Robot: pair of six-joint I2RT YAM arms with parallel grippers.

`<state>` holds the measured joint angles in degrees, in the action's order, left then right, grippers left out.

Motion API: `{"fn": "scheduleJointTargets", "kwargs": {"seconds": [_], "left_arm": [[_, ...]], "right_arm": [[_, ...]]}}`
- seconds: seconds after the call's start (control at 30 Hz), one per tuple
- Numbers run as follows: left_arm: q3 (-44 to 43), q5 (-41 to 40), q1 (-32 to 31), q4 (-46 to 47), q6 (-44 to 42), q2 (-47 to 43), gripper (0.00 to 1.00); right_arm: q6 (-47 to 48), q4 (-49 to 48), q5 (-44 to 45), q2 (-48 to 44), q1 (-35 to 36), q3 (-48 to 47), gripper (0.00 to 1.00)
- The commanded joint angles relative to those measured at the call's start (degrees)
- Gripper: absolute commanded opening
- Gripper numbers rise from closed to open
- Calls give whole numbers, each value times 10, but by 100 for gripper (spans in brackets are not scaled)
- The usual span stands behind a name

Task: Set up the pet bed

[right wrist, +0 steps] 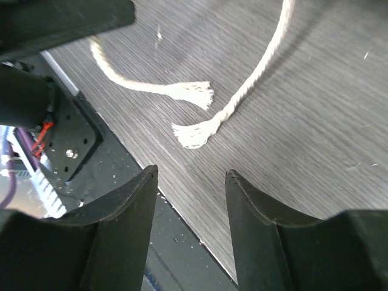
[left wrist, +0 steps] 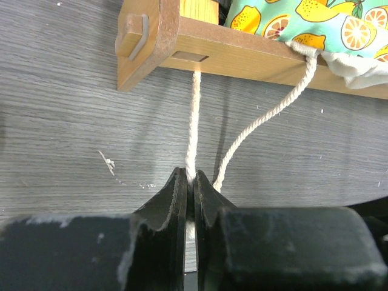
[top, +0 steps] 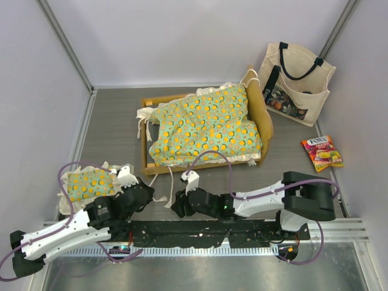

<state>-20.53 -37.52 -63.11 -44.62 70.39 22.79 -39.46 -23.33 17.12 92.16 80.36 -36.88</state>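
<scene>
The pet bed (top: pixel 147 159) is a light-wood frame in the middle of the table, with its green orange-print mattress cushion (top: pixel 206 124) lying on it. In the left wrist view, a cream tie cord (left wrist: pixel 193 115) runs down from the frame's corner (left wrist: pixel 151 42) into my left gripper (left wrist: pixel 190 173), which is shut on it. A second cord (left wrist: pixel 267 115) curves down beside it. My right gripper (right wrist: pixel 191 172) stands open just above the table's near edge, holding nothing. Two frayed cord ends (right wrist: pixel 195 134) lie ahead of its fingers. From above, both grippers (top: pixel 148 195) (top: pixel 180 206) sit in front of the bed.
A small matching ruffled pillow (top: pixel 91 183) lies at the near left, beside the left arm. A cream tote bag (top: pixel 296 82) leans on the back right wall. A candy packet (top: pixel 322 153) lies at the right. The black mounting rail (top: pixel 200 230) runs along the near edge.
</scene>
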Motion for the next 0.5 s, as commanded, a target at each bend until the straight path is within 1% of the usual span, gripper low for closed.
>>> {"fn": "scheduleJointTargets", "kwargs": {"seconds": [0.0,0.13,0.17,0.2,0.23,0.3,0.33,0.37,0.4,0.47], "left_arm": [[-23,-30,-3,-6,8,-10,11],[-21,-33,-3,8,8,-4,12],[-19,-34,-3,17,8,0,13],[-15,-33,-3,23,7,2,14],[-13,-32,-3,28,7,10,17],[-3,-28,-3,43,12,21,23],[1,-25,-3,46,16,30,31],[8,-22,-3,55,19,44,34],[8,-19,-3,58,20,53,35],[1,-19,-3,48,33,67,39]], "right_arm": [[49,-11,17,-70,1,10,54],[94,-22,-6,-74,1,-6,54],[97,-20,2,-69,0,-13,54],[83,3,19,-63,-1,-19,54],[73,26,41,-57,-4,-39,54],[69,31,44,-47,-8,-41,54],[64,25,43,-50,-9,-34,54],[61,7,34,-55,-8,-30,54],[60,-2,27,-56,-8,-27,54],[54,1,28,-58,-8,-25,54]]}}
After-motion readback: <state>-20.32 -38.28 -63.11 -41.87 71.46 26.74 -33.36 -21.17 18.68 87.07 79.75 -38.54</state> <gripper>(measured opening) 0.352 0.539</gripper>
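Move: The left rope is still pinched in the left fingertips. Its frayed end hangs about 4 cm behind that hand, 3 cm to its right and 6 cm below; the right rope's end is some 6 cm back and 6 cm to the right, also 6 cm below. The bed frame's near-left corner stands about 6 cm ahead and 2 cm left, 4 cm lower. From the right hand, the left rope's end lies about 5 cm left, 2 cm ahead and 3 cm down, the right rope's end 3 cm left, level with it and 3 cm down. The left rope comes free as the left fingers part from nearly shut to about a third open, that hand staying almost in place above the floor. Meanwhile the right hand, already open and empty, lifts about 4 cm away from the right rope's end, easing about 1 cm forward and tilting up slightly, its fingers staying open. ##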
